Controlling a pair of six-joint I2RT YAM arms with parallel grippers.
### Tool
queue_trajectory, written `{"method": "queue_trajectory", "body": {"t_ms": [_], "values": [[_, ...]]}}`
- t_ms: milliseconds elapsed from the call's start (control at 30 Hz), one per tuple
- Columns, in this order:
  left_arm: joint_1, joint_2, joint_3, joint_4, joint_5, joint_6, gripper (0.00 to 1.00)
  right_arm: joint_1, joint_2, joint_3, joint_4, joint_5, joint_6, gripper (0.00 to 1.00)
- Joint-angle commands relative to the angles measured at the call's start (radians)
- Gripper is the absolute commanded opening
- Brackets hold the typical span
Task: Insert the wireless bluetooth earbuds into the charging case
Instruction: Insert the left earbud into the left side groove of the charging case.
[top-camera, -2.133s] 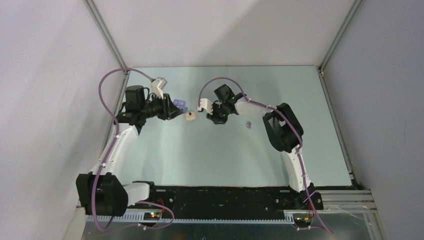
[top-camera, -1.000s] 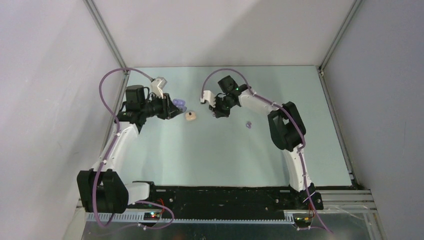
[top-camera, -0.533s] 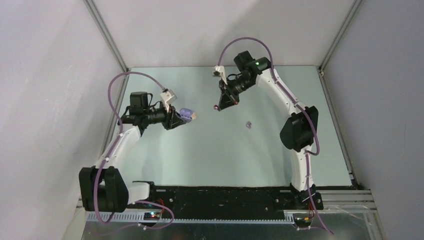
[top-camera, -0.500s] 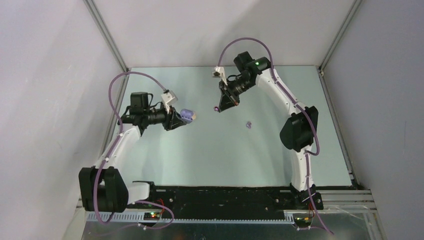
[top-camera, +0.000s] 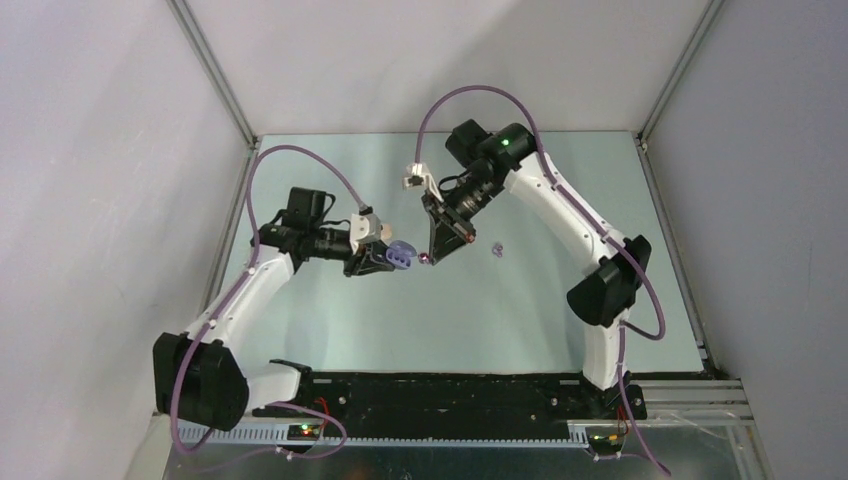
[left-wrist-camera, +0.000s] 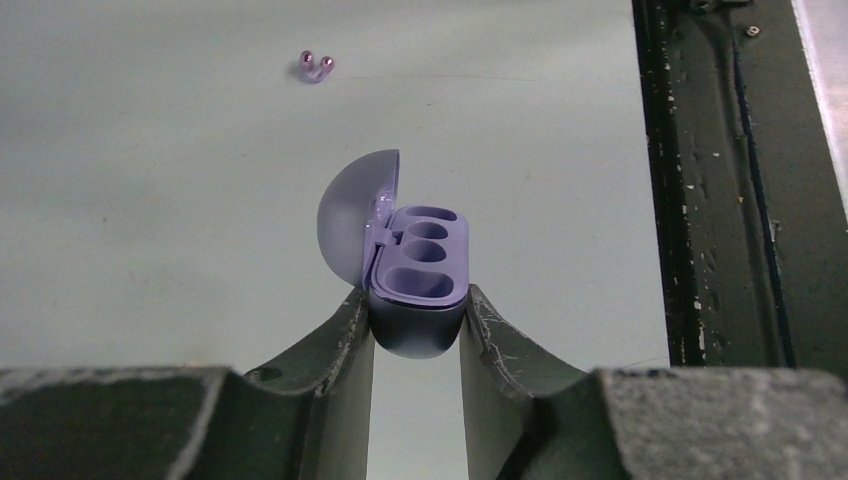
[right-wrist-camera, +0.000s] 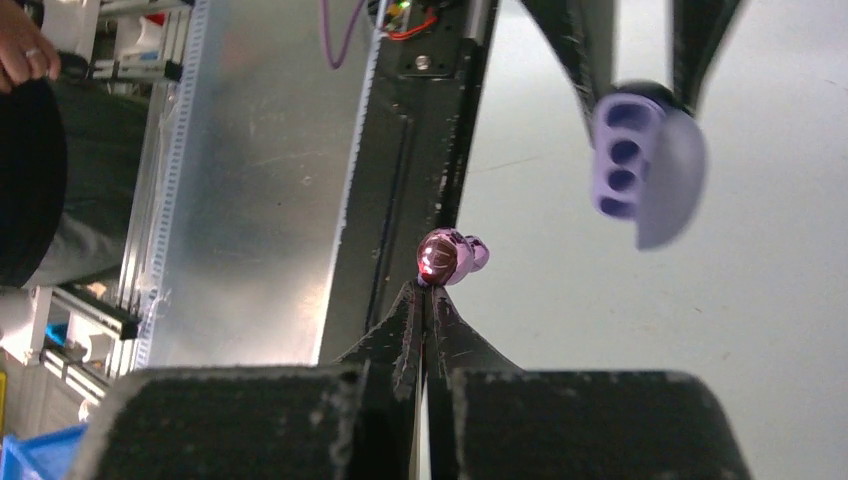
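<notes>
My left gripper (top-camera: 392, 258) is shut on the open purple charging case (top-camera: 400, 255) and holds it above the table. In the left wrist view the case (left-wrist-camera: 420, 270) sits between my fingertips (left-wrist-camera: 415, 300), lid swung open to the left, its wells empty. My right gripper (top-camera: 430, 256) is shut on a tiny purple earbud (right-wrist-camera: 450, 257), pinched at the fingertips (right-wrist-camera: 428, 290) just right of the case (right-wrist-camera: 640, 160). A second purple earbud (top-camera: 497, 249) lies on the table and also shows in the left wrist view (left-wrist-camera: 315, 67). No cream-white earbuds show.
A small cream object (top-camera: 384, 229), probably the cream case, shows just behind the left wrist. The black base rail (top-camera: 450, 385) runs along the near edge. Grey walls close in the table on three sides.
My left arm carried the purple case right, toward the table's middle. My right arm swung up with the purple earbud, which now hangs close beside the case.
</notes>
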Motion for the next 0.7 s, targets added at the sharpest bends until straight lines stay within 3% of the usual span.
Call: {"method": "queue_trajectory", "body": {"t_ms": [0,200,300,667], "values": [[-0.048,-0.025,0.059,-0.010,0.020,0.052,0.03,0.038,-0.061,-0.022,-0.062,-0.006,-0.049,0.00],[-0.096,-0.024,0.114,-0.070,-0.038,0.083,0.03,0.040,-0.044,0.010,-0.062,0.043,-0.131,0.00],[-0.114,-0.036,0.156,-0.134,-0.051,0.120,0.03,0.045,-0.023,0.039,-0.062,0.057,-0.072,0.00],[-0.153,-0.185,0.084,-0.154,-0.159,0.196,0.01,0.154,-0.034,0.051,-0.023,0.154,-0.015,0.00]]}}
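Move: The open purple case in the left hand lies about 4 cm ahead of the right hand, 5 cm to its left and 8 cm below. From the left hand, the earbud in the right fingers is some 4 cm back, 7 cm to the right and 8 cm up. The other earbud lies on the table about 19 cm ahead of the right hand, 12 cm right and 25 cm below; the cream case is some 19 cm ahead of the left hand, 4 cm left and 16 cm below. Without touching yet, the two hands close in on each other: the left lifts the case about 5 cm towards the earbud while easing back some 3 cm and slightly right, rolling it about 15 degrees so the lid side rises. The right, still pinching the earbud, draws back about 2 cm, nearly pauses, then goes back again and a little left. ##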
